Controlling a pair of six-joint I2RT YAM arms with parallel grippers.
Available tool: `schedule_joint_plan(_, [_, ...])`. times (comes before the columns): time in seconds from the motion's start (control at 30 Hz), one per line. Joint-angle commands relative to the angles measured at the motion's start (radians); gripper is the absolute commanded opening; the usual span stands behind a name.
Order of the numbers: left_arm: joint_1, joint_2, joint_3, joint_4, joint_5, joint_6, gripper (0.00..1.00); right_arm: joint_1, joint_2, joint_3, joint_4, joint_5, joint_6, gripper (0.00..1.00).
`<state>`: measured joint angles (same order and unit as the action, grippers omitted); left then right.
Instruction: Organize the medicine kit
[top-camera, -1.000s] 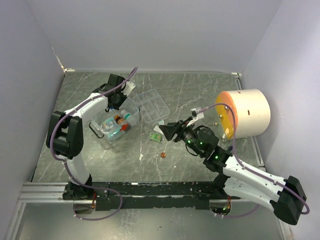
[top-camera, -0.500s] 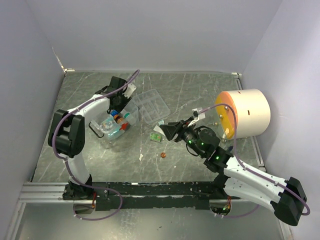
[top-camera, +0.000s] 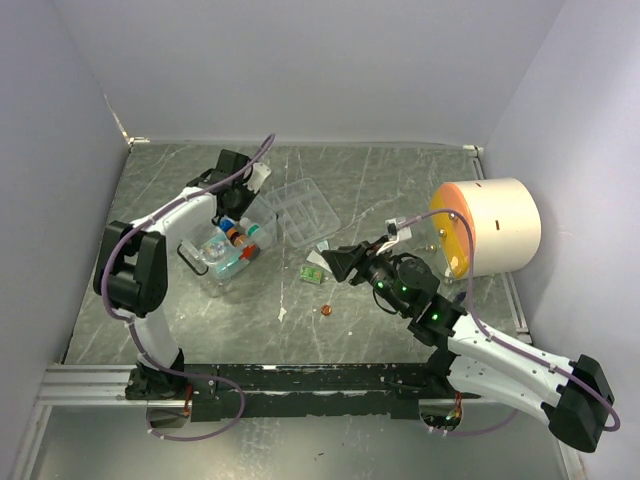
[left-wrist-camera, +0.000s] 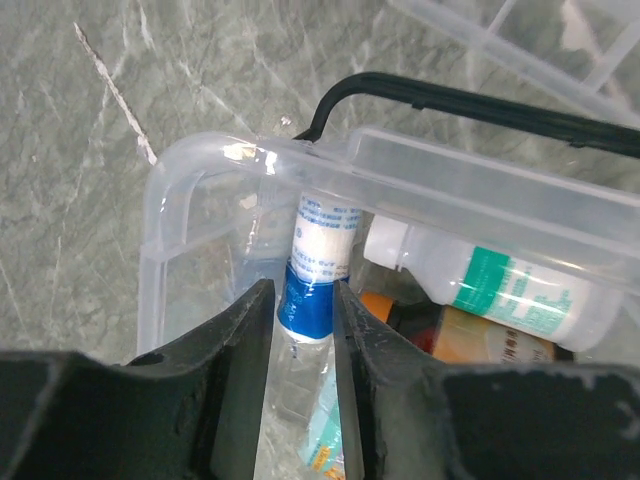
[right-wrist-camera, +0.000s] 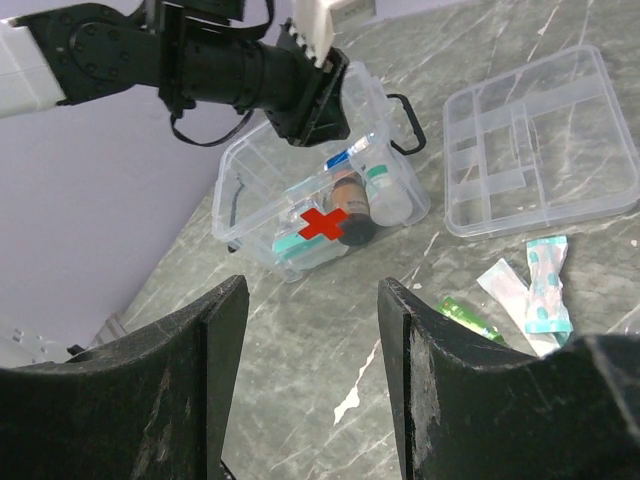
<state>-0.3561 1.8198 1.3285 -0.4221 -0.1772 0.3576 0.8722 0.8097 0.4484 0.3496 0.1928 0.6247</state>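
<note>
The medicine kit is a clear box with a red cross and a black handle, standing open left of centre. Inside lie a white bottle with a green label, a brown bottle and a blue and white tube. My left gripper reaches into the box's far end, and its jaws stand part open around the tube. The clear divided tray lies beside the box. My right gripper hovers open and empty over the table.
A green packet, some sachets and a small orange item lie loose between the tray and my right arm. A big cream cylinder with an orange face sits at the right. Walls close in the table on three sides.
The left gripper shifted slightly over the box's far end, and its jaws widened. The right arm has stayed still.
</note>
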Motion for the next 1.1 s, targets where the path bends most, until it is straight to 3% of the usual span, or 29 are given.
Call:
schedule_joint_plan(0.0, [-0.004, -0.127, 0.047, -0.012, 0.113, -0.08, 0.42, -0.002, -0.012, 0.005, -0.032, 0.06, 0.017, 0.55])
schedule_joint_plan(0.47, [-0.003, -0.665, -0.187, 0.178, 0.198, -0.373, 0.56, -0.004, 0.134, 0.165, -0.325, 0.095, -0.057, 0.55])
schedule_joint_plan(0.7, [-0.003, -0.925, -0.318, 0.282, 0.181, -0.474, 0.71, -0.006, 0.273, 0.299, -0.494, 0.191, -0.074, 0.55])
schedule_joint_plan(0.87, [-0.003, -1.004, -0.389, 0.32, 0.281, -0.578, 0.73, -0.005, 0.361, 0.355, -0.546, 0.19, -0.048, 0.55])
schedule_joint_plan(0.93, [-0.003, -1.013, -0.403, 0.336, 0.301, -0.693, 0.75, -0.006, 0.378, 0.361, -0.541, 0.17, -0.028, 0.55])
schedule_joint_plan(1.07, [-0.003, -0.981, -0.287, 0.204, 0.251, -0.881, 0.79, -0.005, 0.394, 0.366, -0.528, 0.128, 0.008, 0.54])
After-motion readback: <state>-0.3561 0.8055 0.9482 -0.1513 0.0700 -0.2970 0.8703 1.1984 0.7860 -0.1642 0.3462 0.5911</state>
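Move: My left hand is inside the medicine kit box, its tips roughly 4 cm above the blue-and-white tube's middle; the white bottle lies about 5 cm to its right and 2 cm back, and the green packet some 20 cm right and 13 cm back. From my right hand, the green packet lies about 8 cm ahead, 2 cm left and 23 cm below. The white sachets are some 13 cm ahead and 1 cm right, the orange cap 1 cm back and 1 cm right, both on the table too. I lift my left hand out of the kit box, away from the tube, nearly 27 cm up and then also about 14 cm back, tipping its fingers up towards level, rolling its left side down and opening them wider. Meanwhile I lower my right hand some 8 cm with a little forward, towards the green packet, swinging its level fingers some 30 degrees down and keeping them half open. ##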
